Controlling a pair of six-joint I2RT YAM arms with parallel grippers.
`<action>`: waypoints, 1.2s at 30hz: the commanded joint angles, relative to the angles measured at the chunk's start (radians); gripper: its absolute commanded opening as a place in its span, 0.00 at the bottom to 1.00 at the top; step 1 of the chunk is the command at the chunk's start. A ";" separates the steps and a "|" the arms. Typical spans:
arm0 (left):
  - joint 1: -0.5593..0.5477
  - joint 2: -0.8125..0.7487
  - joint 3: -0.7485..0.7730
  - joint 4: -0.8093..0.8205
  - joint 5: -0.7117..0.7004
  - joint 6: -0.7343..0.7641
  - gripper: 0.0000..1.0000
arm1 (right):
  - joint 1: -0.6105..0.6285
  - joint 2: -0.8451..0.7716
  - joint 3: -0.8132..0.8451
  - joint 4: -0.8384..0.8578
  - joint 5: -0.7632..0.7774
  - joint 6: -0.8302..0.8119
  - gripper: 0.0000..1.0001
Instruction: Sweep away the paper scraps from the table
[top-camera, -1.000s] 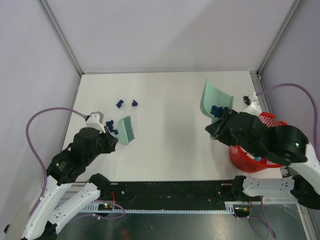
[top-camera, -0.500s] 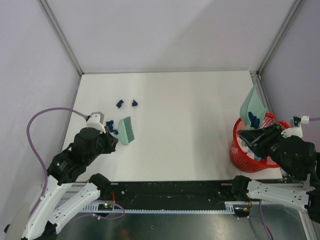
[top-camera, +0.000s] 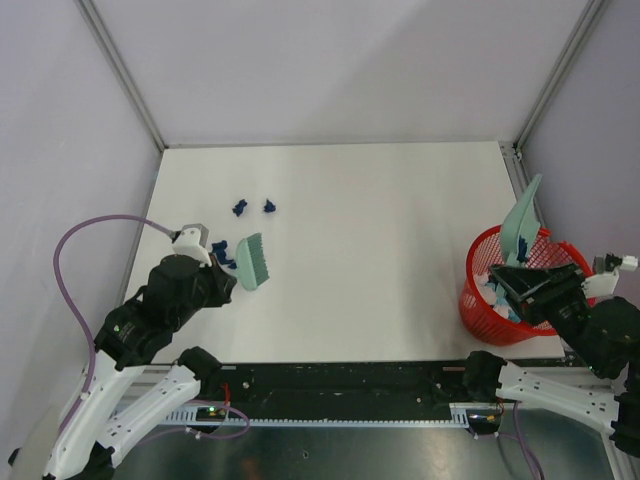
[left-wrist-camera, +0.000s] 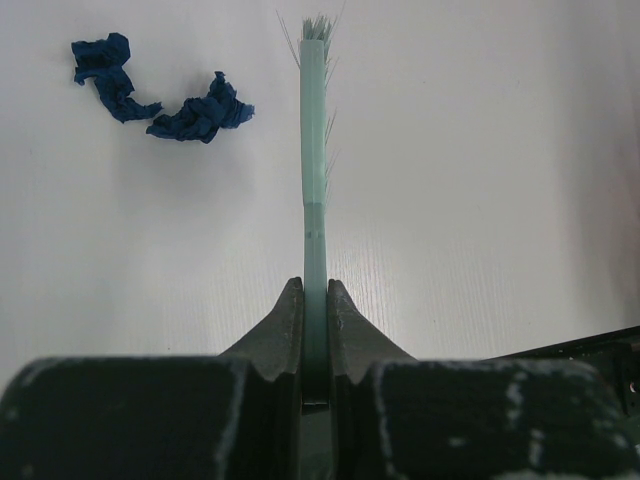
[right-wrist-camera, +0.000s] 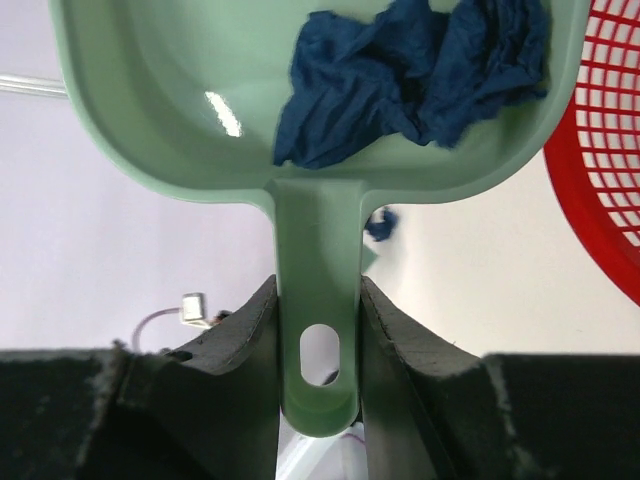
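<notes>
My left gripper (top-camera: 226, 273) is shut on the handle of the pale green brush (top-camera: 252, 261), at the left of the white table (top-camera: 380, 230). Dark blue paper scraps lie by the brush head (top-camera: 222, 252), and two more (top-camera: 240, 207) (top-camera: 269, 207) lie farther back. In the left wrist view the gripper (left-wrist-camera: 315, 300) pinches the brush (left-wrist-camera: 315, 150), with two scraps (left-wrist-camera: 200, 115) to its left. My right gripper (top-camera: 518, 280) is shut on the handle of the green dustpan (top-camera: 523, 222), held steeply tilted over the red basket. Crumpled scraps (right-wrist-camera: 400, 80) lie in the pan (right-wrist-camera: 200, 120).
The red mesh basket (top-camera: 478, 300) stands at the table's right front corner, with blue bits inside; it also shows in the right wrist view (right-wrist-camera: 600, 150). Metal frame posts and pale walls ring the table. One blue scrap (right-wrist-camera: 380, 225) shows below the pan.
My right arm has carried the dustpan from the table's right side to over the red basket and tipped it up. The left arm and brush have not moved.
</notes>
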 joint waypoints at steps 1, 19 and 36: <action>0.005 -0.008 -0.004 0.044 -0.018 -0.013 0.00 | -0.006 -0.125 -0.074 0.231 0.051 -0.034 0.00; 0.005 -0.007 -0.004 0.046 -0.026 -0.017 0.00 | 0.149 -0.325 -0.191 0.473 0.124 -0.035 0.00; 0.006 -0.014 -0.006 0.044 -0.031 -0.018 0.00 | 0.201 -0.389 -0.280 0.626 0.160 -0.064 0.00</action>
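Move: Over the near-left part of the red basket, the right hand holds the dustpan by its handle; the basket's middle is about 10 cm to its right, 6 cm ahead and 23 cm below. The navy scraps ride in the pan, roughly 10 cm ahead and 2 cm left of the hand. Older scraps lie in the basket some 7 cm ahead, 6 cm right and 26 cm down. From the left hand the basket is about 56 cm right, roughly level ahead and 10 cm lower. Rolling the dustpan over towards the basket on its right, the right hand turns some 35 degrees, its left side rising and the pan's front tipping up. It lifts about 6 cm as it rolls, first drifting nearly 4 cm right and then coming slightly back left, and keeps its pinch on the handle throughout. ##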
